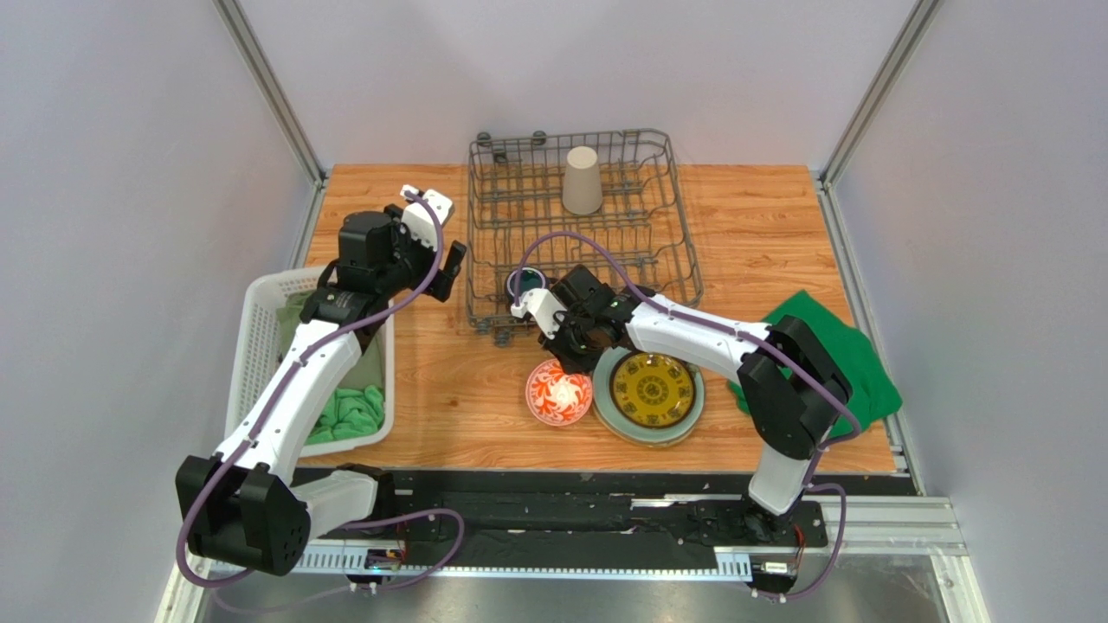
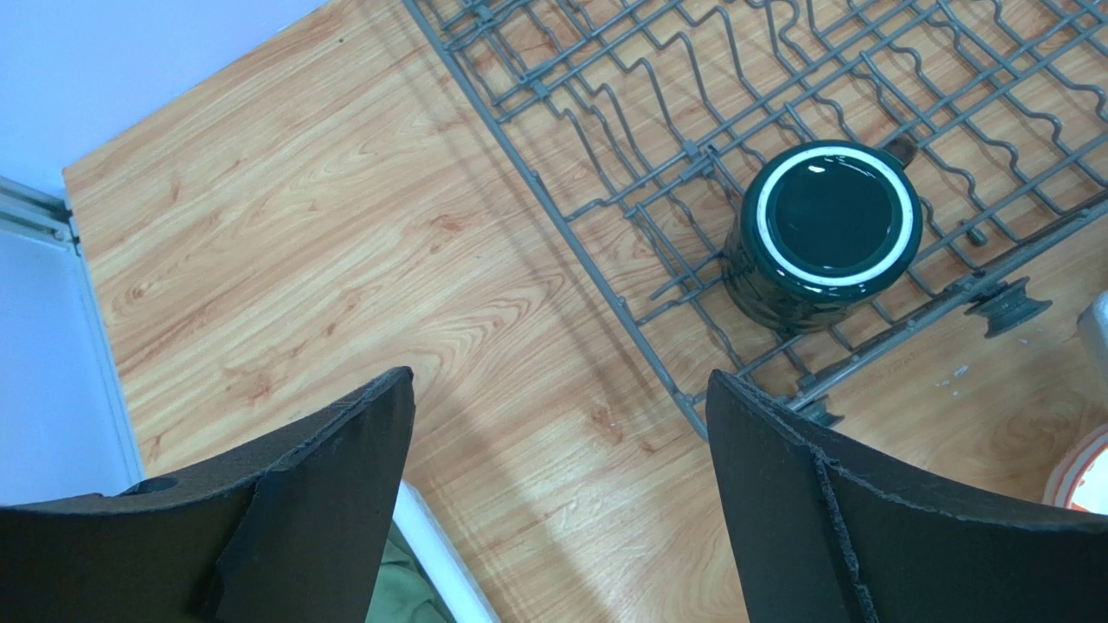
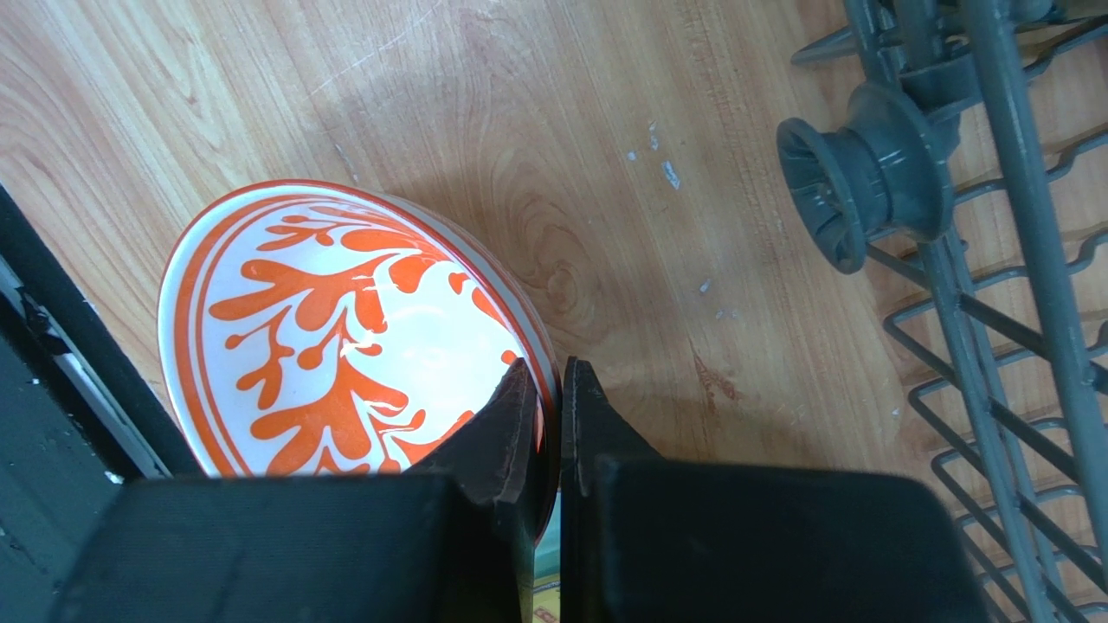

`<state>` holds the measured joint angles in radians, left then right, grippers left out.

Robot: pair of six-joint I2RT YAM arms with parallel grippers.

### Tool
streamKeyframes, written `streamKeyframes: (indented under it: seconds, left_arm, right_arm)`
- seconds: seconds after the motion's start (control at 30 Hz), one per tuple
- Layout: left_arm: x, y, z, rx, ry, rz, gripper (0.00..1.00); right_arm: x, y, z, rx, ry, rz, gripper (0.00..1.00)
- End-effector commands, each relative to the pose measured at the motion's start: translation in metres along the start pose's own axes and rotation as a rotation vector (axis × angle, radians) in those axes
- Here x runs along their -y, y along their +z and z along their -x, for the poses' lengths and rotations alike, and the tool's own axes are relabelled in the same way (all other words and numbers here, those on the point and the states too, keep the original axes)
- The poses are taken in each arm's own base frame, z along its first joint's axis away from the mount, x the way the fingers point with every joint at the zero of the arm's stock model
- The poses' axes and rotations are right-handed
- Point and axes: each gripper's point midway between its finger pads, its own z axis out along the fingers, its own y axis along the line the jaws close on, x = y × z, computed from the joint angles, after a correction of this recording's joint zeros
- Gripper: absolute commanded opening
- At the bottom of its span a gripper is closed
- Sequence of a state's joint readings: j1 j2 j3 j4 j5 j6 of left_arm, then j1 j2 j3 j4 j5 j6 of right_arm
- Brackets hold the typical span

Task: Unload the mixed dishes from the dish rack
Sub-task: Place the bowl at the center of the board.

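Observation:
The dark grey dish rack (image 1: 683, 247) stands at the back middle of the table. It holds the upside-down beige tumbler (image 1: 581, 179) and the dark teal mug (image 1: 524, 282), which sits in the rack's near left corner (image 2: 822, 234). My right gripper (image 1: 568, 361) is shut on the rim of the red-and-white bowl (image 1: 558, 393), which is at or just above the table in front of the rack (image 3: 325, 338). The yellow patterned plate (image 1: 652, 390) lies on a pale green plate beside the bowl. My left gripper (image 1: 449, 273) is open and empty, left of the rack.
A white slatted basket (image 1: 260, 338) with green cloths (image 1: 349, 413) stands at the left edge, under my left arm. Another green cloth (image 1: 852, 351) lies at the right. The rack's corner and wheel (image 3: 865, 175) are close to my right gripper (image 3: 555, 370).

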<state>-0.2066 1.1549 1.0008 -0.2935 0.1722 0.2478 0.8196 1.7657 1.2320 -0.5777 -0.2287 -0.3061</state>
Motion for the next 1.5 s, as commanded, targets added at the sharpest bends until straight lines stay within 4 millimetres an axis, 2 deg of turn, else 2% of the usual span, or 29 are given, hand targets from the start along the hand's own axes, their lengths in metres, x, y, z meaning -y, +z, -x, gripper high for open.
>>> streamKeyframes:
  seconds: [0.0,0.17,0.27,0.53,0.73,1.17,1.47]
  left_arm:
    - [-0.002,-0.003,0.012,0.059,-0.004,0.001,0.90]
    - [-0.002,-0.003,0.011,0.058,-0.001,-0.001,0.90]
    - [-0.002,-0.004,0.011,0.058,0.000,0.002,0.90]
    - [-0.002,-0.005,0.010,0.057,0.006,0.002,0.90]
    - [-0.001,-0.006,0.010,0.053,0.007,-0.002,0.90]
    - [0.001,-0.005,0.009,0.051,0.003,-0.014,0.90]
    - [0.002,-0.004,0.009,0.052,0.007,-0.022,0.90]
  right_arm:
    - [0.011,-0.004,0.034,0.088,-0.052,-0.041,0.00]
    - [0.015,-0.001,0.036,0.081,-0.056,-0.049,0.02]
    - [0.016,0.001,0.037,0.077,-0.056,-0.049,0.11]
    - [0.021,-0.001,0.034,0.057,-0.046,-0.075,0.18]
    - [0.022,-0.004,0.028,0.028,-0.030,-0.091,0.28]
    - [0.008,-0.008,0.010,-0.012,-0.024,-0.060,0.30]
    - [0.016,-0.022,0.018,0.009,-0.041,-0.122,0.32]
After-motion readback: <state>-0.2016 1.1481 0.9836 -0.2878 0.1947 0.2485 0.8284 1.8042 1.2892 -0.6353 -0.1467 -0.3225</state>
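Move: My right hand has the bowl by its far rim, with the bowl's middle some 5 cm back, 2 cm left and 2 cm below. The plate stack is about 11 cm to my right and 3 cm back; the rack's front rail runs roughly 6 cm ahead, and the green mug is about 11 cm ahead and 6 cm left. From my left hand, the bowl lies about 17 cm back, 14 cm right and 20 cm down. With my right hand staying low at the bowl's far rim, I ease about 2 cm forward towards the rack and open my fingers roughly a quarter of their range, letting go of the rim. Then I come back about 1 cm and shift 1 cm right, tilting the wrist some 5 degrees, the parted fingers still straddling the rim. ##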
